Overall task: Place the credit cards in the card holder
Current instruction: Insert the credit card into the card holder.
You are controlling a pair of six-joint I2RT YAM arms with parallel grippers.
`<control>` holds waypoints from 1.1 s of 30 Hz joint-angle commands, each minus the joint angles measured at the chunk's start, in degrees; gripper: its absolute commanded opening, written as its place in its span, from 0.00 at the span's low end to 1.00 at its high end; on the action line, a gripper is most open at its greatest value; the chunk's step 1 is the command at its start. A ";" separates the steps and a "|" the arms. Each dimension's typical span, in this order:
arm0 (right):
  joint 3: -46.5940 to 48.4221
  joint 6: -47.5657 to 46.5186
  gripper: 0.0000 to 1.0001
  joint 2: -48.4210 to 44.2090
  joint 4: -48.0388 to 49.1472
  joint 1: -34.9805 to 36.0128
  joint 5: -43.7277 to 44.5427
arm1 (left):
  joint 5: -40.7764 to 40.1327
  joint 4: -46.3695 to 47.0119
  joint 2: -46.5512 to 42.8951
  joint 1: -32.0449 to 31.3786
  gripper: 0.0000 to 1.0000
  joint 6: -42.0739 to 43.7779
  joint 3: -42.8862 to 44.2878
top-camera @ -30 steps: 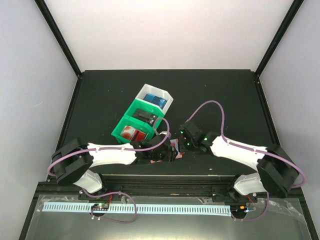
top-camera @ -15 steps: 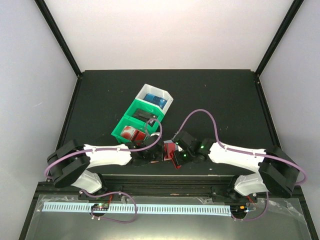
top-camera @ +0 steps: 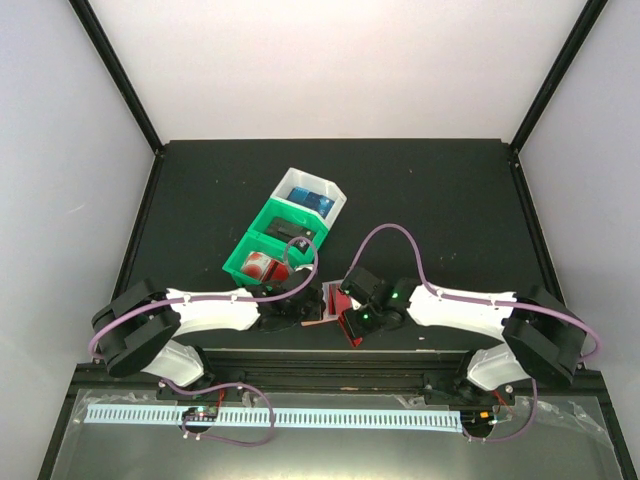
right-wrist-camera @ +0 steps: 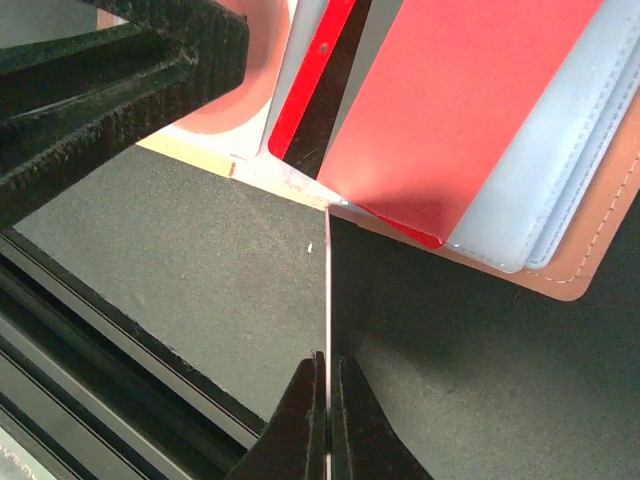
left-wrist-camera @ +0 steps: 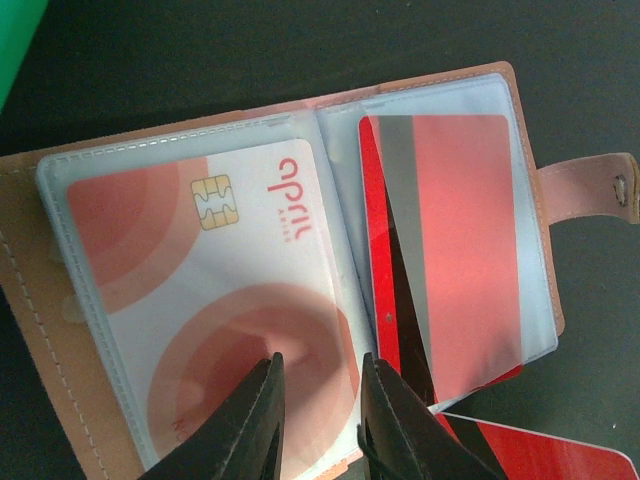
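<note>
The brown card holder (left-wrist-camera: 578,186) lies open on the black table, also seen in the top view (top-camera: 327,297). A white-and-red credit card (left-wrist-camera: 200,290) with a chip sits in its left clear pocket. A red credit card (left-wrist-camera: 460,240) stands partly inside the right pocket, skewed. My left gripper (left-wrist-camera: 318,410) hovers over the left page's lower edge, its jaws a narrow gap apart with nothing clearly pinched. My right gripper (right-wrist-camera: 328,400) is shut on another credit card (right-wrist-camera: 328,290), seen edge-on, whose far corner touches the holder's near edge (right-wrist-camera: 600,250).
Green bins (top-camera: 270,250) and a white bin (top-camera: 315,195) holding blue and red items stand just behind the left gripper. The table's front rail (right-wrist-camera: 100,350) runs close under the right gripper. The left fingers (right-wrist-camera: 110,90) crowd the holder's left side.
My right gripper has carried its card lower and toward the table's front. The left gripper's jaws have narrowed a good deal and it has shifted slightly left.
</note>
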 commanded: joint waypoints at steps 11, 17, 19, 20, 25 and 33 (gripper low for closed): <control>1.71 1.44 0.01 -3.55 -1.47 0.31 4.23 | 5.30 4.74 -0.60 0.53 0.28 2.57 -1.04; 0.17 0.58 0.01 -8.98 -4.10 -0.30 6.94 | 7.14 7.45 0.96 0.55 0.40 0.88 0.29; 1.19 1.28 0.01 -8.47 -5.24 -1.12 11.48 | 6.39 6.72 1.94 0.53 0.43 -0.02 1.03; 2.16 1.55 0.01 -7.57 -6.40 -1.59 13.87 | 6.02 6.23 2.45 0.61 0.44 -0.40 1.45; 6.18 1.52 0.01 -1.81 -7.99 -2.85 21.61 | 4.89 4.23 4.10 0.64 0.47 -2.14 2.60; 8.02 1.02 0.01 4.72 -7.87 -4.14 22.91 | 7.27 6.08 5.61 0.64 0.47 -0.35 3.86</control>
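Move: The right hand, holding a red card on edge, has the holder's right page with its red cards about 7 cm straight ahead and 3 cm lower; the strap is roughly 9 cm ahead and 4 cm to its right. From the left hand, low near the holder's fold, those cards lie some 2 cm ahead and 5 cm right, the white card 2 cm ahead and 2 cm left, the tray's red-pack bin about 7 cm ahead and 11 cm left. Still pinching its red card, the right hand nudges forward a centimetre, lifts nearly 4 cm clear of the holder's near edge, then swings forward and somewhat right while coming down again, about 7 cm forward in all, its wrist tilting and turning clockwise so that the card's far end comes up beside the strap at the right page's outer edge. Meanwhile the left hand, after a short wait, slides about 3 cm right towards the near corner of the red cards in the right page, its fingers opening from nearly closed to about half and its wrist rolling slightly. ##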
